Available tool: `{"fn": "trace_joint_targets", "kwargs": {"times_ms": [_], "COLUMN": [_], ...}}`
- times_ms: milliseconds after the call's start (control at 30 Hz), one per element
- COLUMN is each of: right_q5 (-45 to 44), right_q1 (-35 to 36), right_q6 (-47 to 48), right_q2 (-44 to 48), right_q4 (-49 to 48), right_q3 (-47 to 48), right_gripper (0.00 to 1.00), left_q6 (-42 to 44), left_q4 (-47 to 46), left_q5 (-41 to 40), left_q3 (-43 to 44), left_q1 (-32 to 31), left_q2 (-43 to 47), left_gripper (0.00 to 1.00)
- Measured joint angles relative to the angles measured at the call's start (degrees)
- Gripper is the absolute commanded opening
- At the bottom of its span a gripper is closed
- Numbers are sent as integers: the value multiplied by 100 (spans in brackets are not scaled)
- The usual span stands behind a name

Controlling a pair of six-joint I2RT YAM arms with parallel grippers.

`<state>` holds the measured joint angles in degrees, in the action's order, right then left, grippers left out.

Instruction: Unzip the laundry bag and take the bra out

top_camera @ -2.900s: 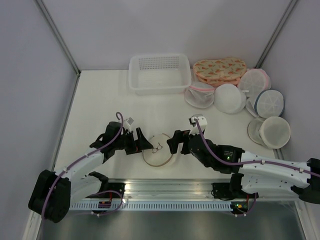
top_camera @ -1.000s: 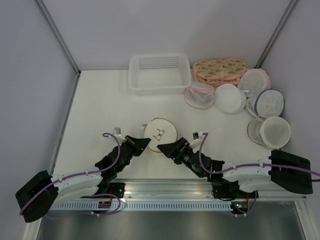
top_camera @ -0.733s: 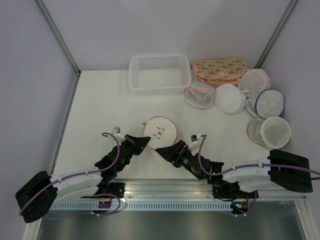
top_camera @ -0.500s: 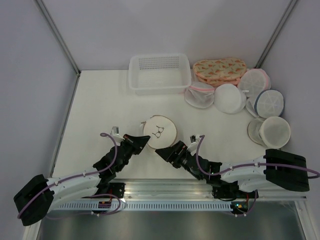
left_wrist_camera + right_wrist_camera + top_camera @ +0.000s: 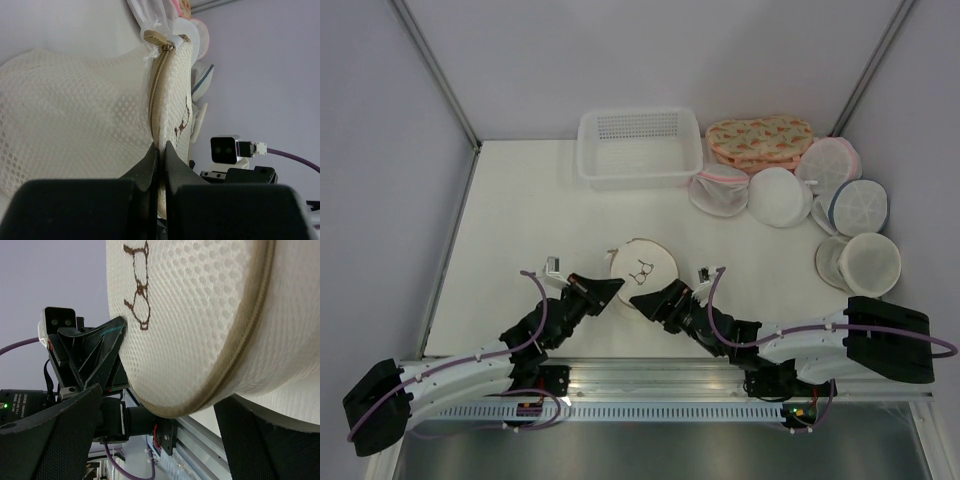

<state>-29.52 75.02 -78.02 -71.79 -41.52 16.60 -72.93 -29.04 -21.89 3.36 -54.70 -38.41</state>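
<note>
The laundry bag, a round cream mesh pouch with a tan rim, sits tilted near the table's front middle. A small dark drawing of glasses is on its face. My left gripper is shut on the bag's near-left rim. In the left wrist view its fingertips pinch the tan zip seam. My right gripper stands open at the bag's near edge. In the right wrist view the bag's rim lies between the wide-apart fingers, apart from both. The bra is out of view.
At the back stands a white perforated basket. A floral orange pouch and several white dome pouches crowd the back right. Grey walls close in both sides, and a metal rail runs along the near edge.
Over three seconds the bag has moved away from the near edge, pinched and tilted up by the left gripper. In the last second the right gripper has crept slightly leftward along its near rim.
</note>
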Motion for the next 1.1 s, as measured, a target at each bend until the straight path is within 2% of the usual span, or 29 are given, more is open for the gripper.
{"fn": "trace_joint_targets", "kwargs": {"times_ms": [100,133,233,400,467,500,533,567,600,700,800,900,1100], "right_q5": [79,116,251,302,284,275,280,278,291,387,531,824,1902], "right_q1": [-146,-199,-337,-575,-629,-645,-658,-671,-697,-837,-990,-1174,-1648], "right_q6": [2,0,7,101,192,229,271,284,326,643,1198,1963,3482], "right_q2": [-184,-249,-352,-245,-109,-44,9,50,107,326,531,706,754], "right_q4": [-61,-87,-136,-111,24,72,107,164,267,911,1843,2817,4452], "right_q3": [42,48,48,46,46,46,48,57,81,302,721,1215,1985], "right_gripper": [89,83,73,40,23,15,0,1,0,0,0,0,0], "left_q6": [0,2,4,4,4,4,11,24,68,173,339,595,1563], "left_q4": [26,61,199,291,289,286,291,299,343,505,793,1056,1445], "left_q5": [2,2,2,13,33,44,57,90,120,164,210,234,299], "left_q3": [0,0,0,0,0,0,0,0,0,2,37,114,389], "left_q1": [-44,-46,-46,-46,-46,-46,-46,-46,-46,-59,-68,-68,-66], "left_q2": [2,15,146,245,221,199,175,146,129,175,365,627,1014], "left_gripper": [2,5,6,5,6,15,25,36,57,80,92,98,100]}}
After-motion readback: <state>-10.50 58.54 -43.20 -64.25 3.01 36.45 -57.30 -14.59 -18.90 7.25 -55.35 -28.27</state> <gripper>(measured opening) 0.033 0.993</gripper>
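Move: Just ahead of the open right hand, the near right stretch of the laundry bag's zip rim stands about 3 cm forward, 1 cm to its right and level with it. The left gripper, still pinching the rim, is some 7 cm to the right hand's left and 2 cm farther out; the zip pull lies about 9 cm forward and 10 cm left. From the left hand that near right stretch of rim is about 9 cm to the right and 1 cm forward. Reaching forward about 3 cm with a slight dip and recovery, the right hand shuts on the near right zip rim and pinches it. It then draws the bag right and a little farther forward, its left side sinking some 35 degrees with a counter-clockwise turn. The left hand first holds, then opens wide and lets go, easing back a centimetre and finally lifting. ##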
